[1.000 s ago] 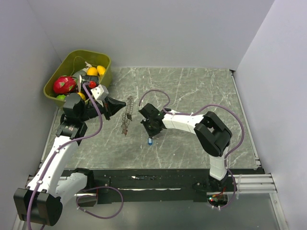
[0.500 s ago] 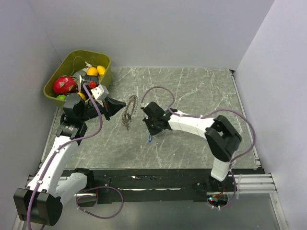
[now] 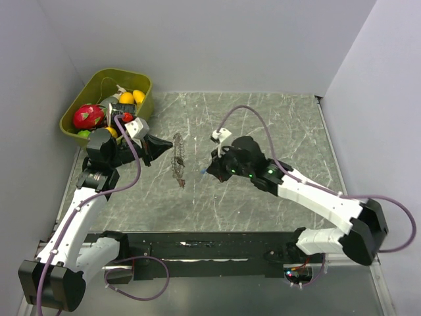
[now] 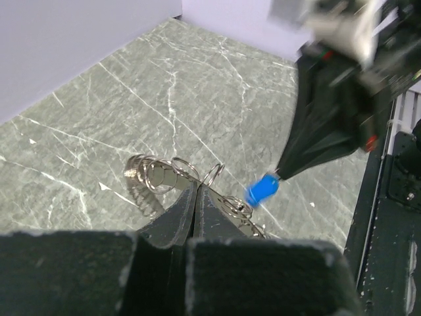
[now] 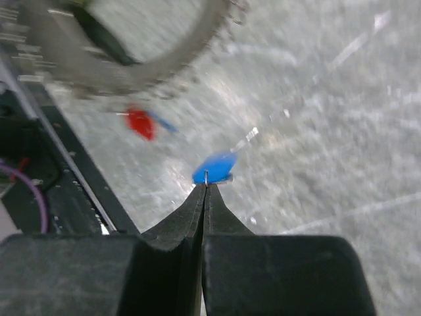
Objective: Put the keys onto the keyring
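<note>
My left gripper [image 3: 169, 146] is shut on the keyring [image 3: 177, 160], which hangs edge-on above the table's middle left. In the left wrist view the thin wire loops of the keyring [image 4: 176, 172] stick out past the closed fingertips of the left gripper [image 4: 195, 187]. My right gripper [image 3: 209, 170] is shut on a blue-headed key [image 3: 203, 170], held in the air just right of the ring. That blue key [image 5: 214, 167] sits at the closed tips of the right gripper [image 5: 206, 186], and the blue key [image 4: 262, 189] shows close beside the ring. A red-headed key [image 5: 140, 123] appears blurred below the keyring [image 5: 141, 62].
An olive-green bin [image 3: 99, 80] holding fruit and other items stands at the back left, behind the left arm. Grey walls close in the marble table [image 3: 276, 125] on three sides. A black rail [image 3: 217, 245] runs along the near edge.
The right gripper closed on the blue key at the table, lifted it and swung up beside the ring. The keyring has swung a little in the left gripper, which stayed put.
</note>
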{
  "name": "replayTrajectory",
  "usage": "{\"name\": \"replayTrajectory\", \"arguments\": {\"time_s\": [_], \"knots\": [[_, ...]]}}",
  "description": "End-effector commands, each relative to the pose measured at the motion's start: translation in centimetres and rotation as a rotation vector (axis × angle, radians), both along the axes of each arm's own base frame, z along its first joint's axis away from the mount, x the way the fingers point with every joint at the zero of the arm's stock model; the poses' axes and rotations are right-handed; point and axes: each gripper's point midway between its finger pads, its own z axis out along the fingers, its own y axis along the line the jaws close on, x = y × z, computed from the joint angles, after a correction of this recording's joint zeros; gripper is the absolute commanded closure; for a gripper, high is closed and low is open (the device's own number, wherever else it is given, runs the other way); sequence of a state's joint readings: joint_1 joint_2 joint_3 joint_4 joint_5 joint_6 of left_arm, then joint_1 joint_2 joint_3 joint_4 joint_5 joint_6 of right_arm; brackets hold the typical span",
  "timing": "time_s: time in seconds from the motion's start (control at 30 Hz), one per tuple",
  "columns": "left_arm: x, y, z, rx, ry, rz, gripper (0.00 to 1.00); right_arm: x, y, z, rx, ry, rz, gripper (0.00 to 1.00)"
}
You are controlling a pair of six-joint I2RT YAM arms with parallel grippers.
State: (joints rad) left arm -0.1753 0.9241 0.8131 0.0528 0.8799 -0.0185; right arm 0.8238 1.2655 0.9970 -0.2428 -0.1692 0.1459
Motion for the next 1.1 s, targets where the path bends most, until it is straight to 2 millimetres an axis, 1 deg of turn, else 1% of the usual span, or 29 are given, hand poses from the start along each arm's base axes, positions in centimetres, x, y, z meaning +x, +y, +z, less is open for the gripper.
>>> {"name": "replayTrajectory", "arguments": {"time_s": [0.0,0.03,0.07,0.1,0.13,0.23,0.3,0.37,0.5,0.57,0.6,0.63,0.67,0.7,0.73,0.77,0.8,0.83,0.87,0.9,1.07], "knots": [[-0.8,-0.1,2.5,0.005,-0.131,-0.034,0.99,-1.7,0.6,6.7,0.218,-0.215,0.150,1.00],[-0.8,-0.1,2.5,0.006,-0.132,-0.034,0.99,-2.2,0.3,6.3,0.233,-0.217,0.161,1.00],[-0.9,-0.1,2.5,0.006,-0.134,-0.037,0.99,-2.3,0.4,7.9,0.289,-0.266,0.168,1.00],[-1.0,-0.1,2.5,0.009,-0.139,-0.045,0.99,-2.8,-0.1,9.1,0.332,-0.287,0.182,1.00],[-1.0,-0.1,2.5,0.009,-0.141,-0.048,0.99,-3.0,-0.3,9.3,0.352,-0.279,0.179,1.00],[-1.1,-0.3,2.6,0.011,-0.148,-0.065,0.99,-3.4,-0.7,10.9,0.393,-0.291,0.200,1.00],[-1.2,-0.4,2.7,0.011,-0.154,-0.073,0.99,-3.5,-0.7,11.0,0.388,-0.284,0.209,1.00],[-1.2,-0.5,2.8,0.012,-0.157,-0.077,0.99,-3.6,-0.6,11.7,0.387,-0.295,0.228,1.00],[-1.2,-0.8,2.8,0.029,-0.162,-0.076,0.99,-3.3,-0.2,11.9,0.361,-0.289,0.242,1.00],[-1.1,-1.0,2.7,0.042,-0.147,-0.068,0.99,-3.2,-0.1,12.4,0.356,-0.301,0.253,1.00],[-1.2,-1.3,2.7,0.053,-0.159,-0.072,0.99,-3.0,0.0,12.3,0.350,-0.297,0.250,1.00],[-1.1,-1.5,2.8,0.057,-0.161,-0.067,0.99,-2.9,0.1,12.7,0.351,-0.308,0.254,1.00],[-1.0,-1.9,3.2,0.061,-0.175,-0.054,0.99,-2.6,0.4,12.7,0.345,-0.311,0.256,1.00],[-1.0,-2.1,2.6,0.078,-0.155,-0.052,0.99,-2.5,0.4,12.6,0.332,-0.300,0.256,1.00],[-1.0,-2.4,2.5,0.085,-0.151,-0.051,0.99,-2.4,0.4,12.7,0.321,-0.302,0.257,1.00],[-1.3,-3.1,2.7,0.089,-0.155,-0.064,0.99,-2.0,0.6,12.0,0.296,-0.284,0.254,1.00],[-1.1,-3.1,2.5,0.102,-0.148,-0.044,0.99,-1.8,0.6,12.4,0.285,-0.294,0.254,1.00],[-0.9,-3.4,2.2,0.111,-0.137,-0.043,0.99,-1.7,0.7,12.2,0.274,-0.286,0.255,1.00],[-1.1,-3.9,2.3,0.117,-0.142,-0.051,0.99,-1.5,0.9,11.8,0.258,-0.272,0.257,1.00],[-0.7,-4.0,2.1,0.130,-0.134,-0.030,0.99,-1.4,0.9,12.0,0.255,-0.278,0.255,1.00],[-0.9,-5.3,1.6,0.153,-0.100,-0.037,0.99,-0.9,1.0,11.9,0.244,-0.271,0.242,1.00]]}}
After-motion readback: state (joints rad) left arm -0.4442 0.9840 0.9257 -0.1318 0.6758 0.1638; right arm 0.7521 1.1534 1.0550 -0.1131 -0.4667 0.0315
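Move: The keyring hangs from the left fingers, its middle roughly 5 cm below that hand, 2 cm back and 1 cm right. From the right hand it is about 10 cm left, 1 cm ahead and 5 cm above; the left fingertips are some 11 cm left, 3 cm ahead and 10 cm above. The blue-tagged key in the right fingers lies around 10 cm right of the left hand, 4 cm back and 12 cm below. Upward by about 10 cm goes the right hand with the blue-tagged key, first drawing back some 3 cm, then easing forward and a little left towards the keyring as its fingers tip up nearer level. Late on, the left hand brings the keyring about 5 cm right and slightly back to meet it. Both keep their pinch. ##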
